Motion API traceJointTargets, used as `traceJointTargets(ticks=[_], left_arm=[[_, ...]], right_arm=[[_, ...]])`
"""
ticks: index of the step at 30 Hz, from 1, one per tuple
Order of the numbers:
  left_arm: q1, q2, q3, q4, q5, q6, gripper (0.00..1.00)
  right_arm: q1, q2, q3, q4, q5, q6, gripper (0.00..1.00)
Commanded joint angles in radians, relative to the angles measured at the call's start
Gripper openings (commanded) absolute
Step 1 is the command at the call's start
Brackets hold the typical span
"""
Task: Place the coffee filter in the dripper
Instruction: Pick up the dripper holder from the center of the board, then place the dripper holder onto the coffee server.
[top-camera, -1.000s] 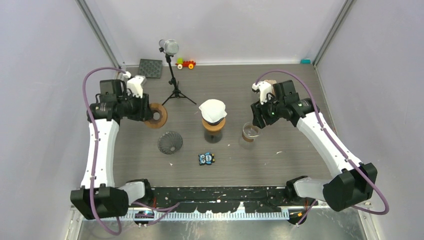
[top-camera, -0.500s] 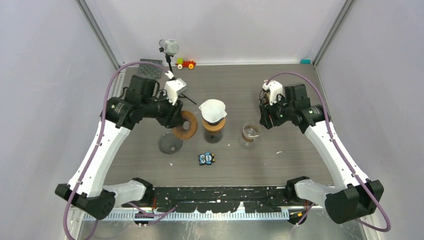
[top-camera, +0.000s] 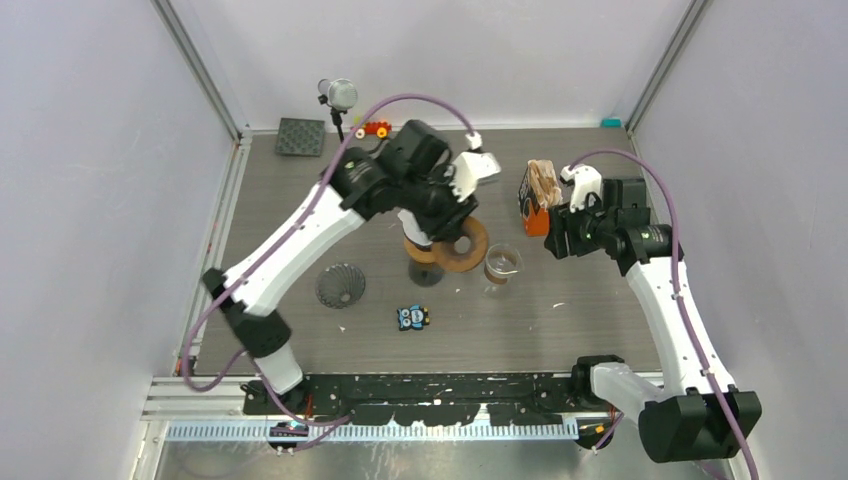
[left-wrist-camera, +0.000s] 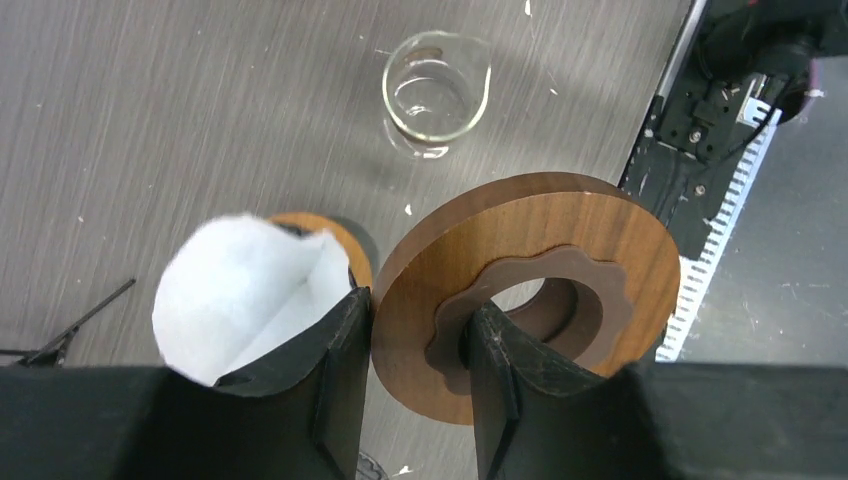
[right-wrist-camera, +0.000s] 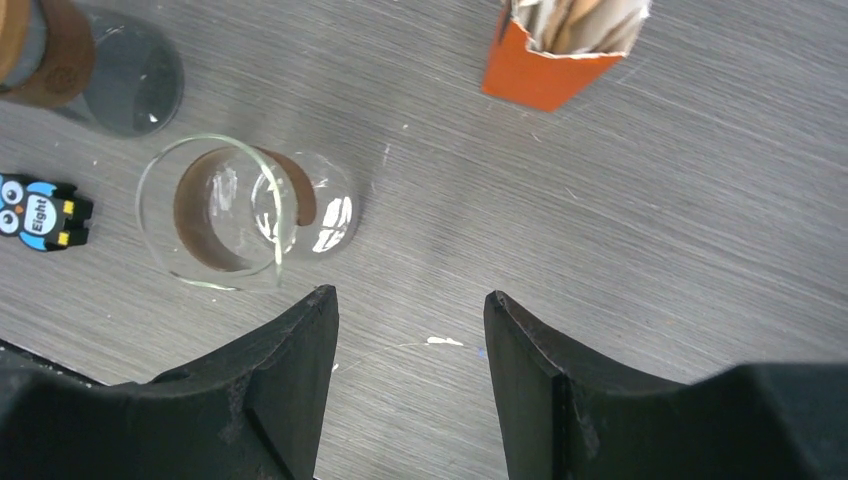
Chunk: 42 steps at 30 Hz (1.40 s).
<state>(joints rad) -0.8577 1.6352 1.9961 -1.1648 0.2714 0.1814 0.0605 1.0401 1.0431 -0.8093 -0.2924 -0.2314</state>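
The white coffee filter (left-wrist-camera: 240, 295) sits open in the neck of a glass carafe (top-camera: 427, 268) with a wooden collar; in the top view my left arm hides it. My left gripper (left-wrist-camera: 418, 305) is shut on a round wooden ring (left-wrist-camera: 590, 240) with a brown scalloped inner rim, one finger through its hole, held tilted just right of the filter. In the top view the ring (top-camera: 462, 246) hangs over the carafe's right side. A dark ribbed cone, the dripper (top-camera: 340, 285), lies on the table to the left. My right gripper (right-wrist-camera: 408, 295) stands open above bare table.
A small glass beaker (top-camera: 500, 264) stands right of the carafe and just left of my right gripper (top-camera: 556, 238). An orange box of paper filters (top-camera: 538, 190) is behind it. An owl toy (top-camera: 412, 317) lies in front. A microphone tripod (top-camera: 340, 96), black mat (top-camera: 301, 137) and toy train (top-camera: 375, 128) are at the back.
My left arm has swung right from the table's left side to the carafe, carrying the wooden ring. My right arm has drawn back to the right, uncovering the orange box.
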Motion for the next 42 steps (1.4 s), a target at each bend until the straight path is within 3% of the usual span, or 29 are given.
traceJointTargets(ticks=[1, 8, 19, 42], left_arm=[[-0.05, 0.181, 0.225, -0.063, -0.05, -0.042, 0.22], [-0.072, 0.483, 0.591, -0.14, -0.035, -0.077, 0.23], [-0.075, 0.672, 0.654, -0.106, -0.027, -0.122, 0.23], [-0.077, 0.772, 0.689, -0.123, -0.093, -0.093, 0.33]], right_arm=[[-0.047, -0.016, 0.001, 0.012, -0.007, 0.027, 0.6], [-0.135, -0.009, -0.001, 0.007, 0.015, 0.042, 0.6], [-0.188, -0.006, -0.013, -0.006, -0.041, 0.027, 0.6], [-0.191, -0.013, -0.032, -0.016, -0.054, 0.012, 0.6]])
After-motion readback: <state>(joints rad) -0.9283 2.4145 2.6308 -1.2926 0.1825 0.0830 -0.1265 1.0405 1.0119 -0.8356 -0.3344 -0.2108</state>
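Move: Already held in the left fingers, the dripper holder has its place to go in the clear glass server, whose middle is about 13 cm to this hand's right, 5 cm ahead and some 26 cm lower. The dripper stack with the white filter stands roughly 5 cm left and 7 cm ahead; the orange box is about 24 cm right and 18 cm ahead. From the empty right hand the glass server lies some 11 cm left, 2 cm ahead, 14 cm below. Rightward and somewhat forward at first, then mostly straight down, the left hand carries the dripper holder away from the filter stack to over the glass server: about 12 cm right, 7 cm forward, 15 cm down, slowing. Its fingers keep their pinch on the wooden ring and tip some 15 degrees steeper. The open right hand draws 4 cm right, away from the glass, turning slightly clockwise. ##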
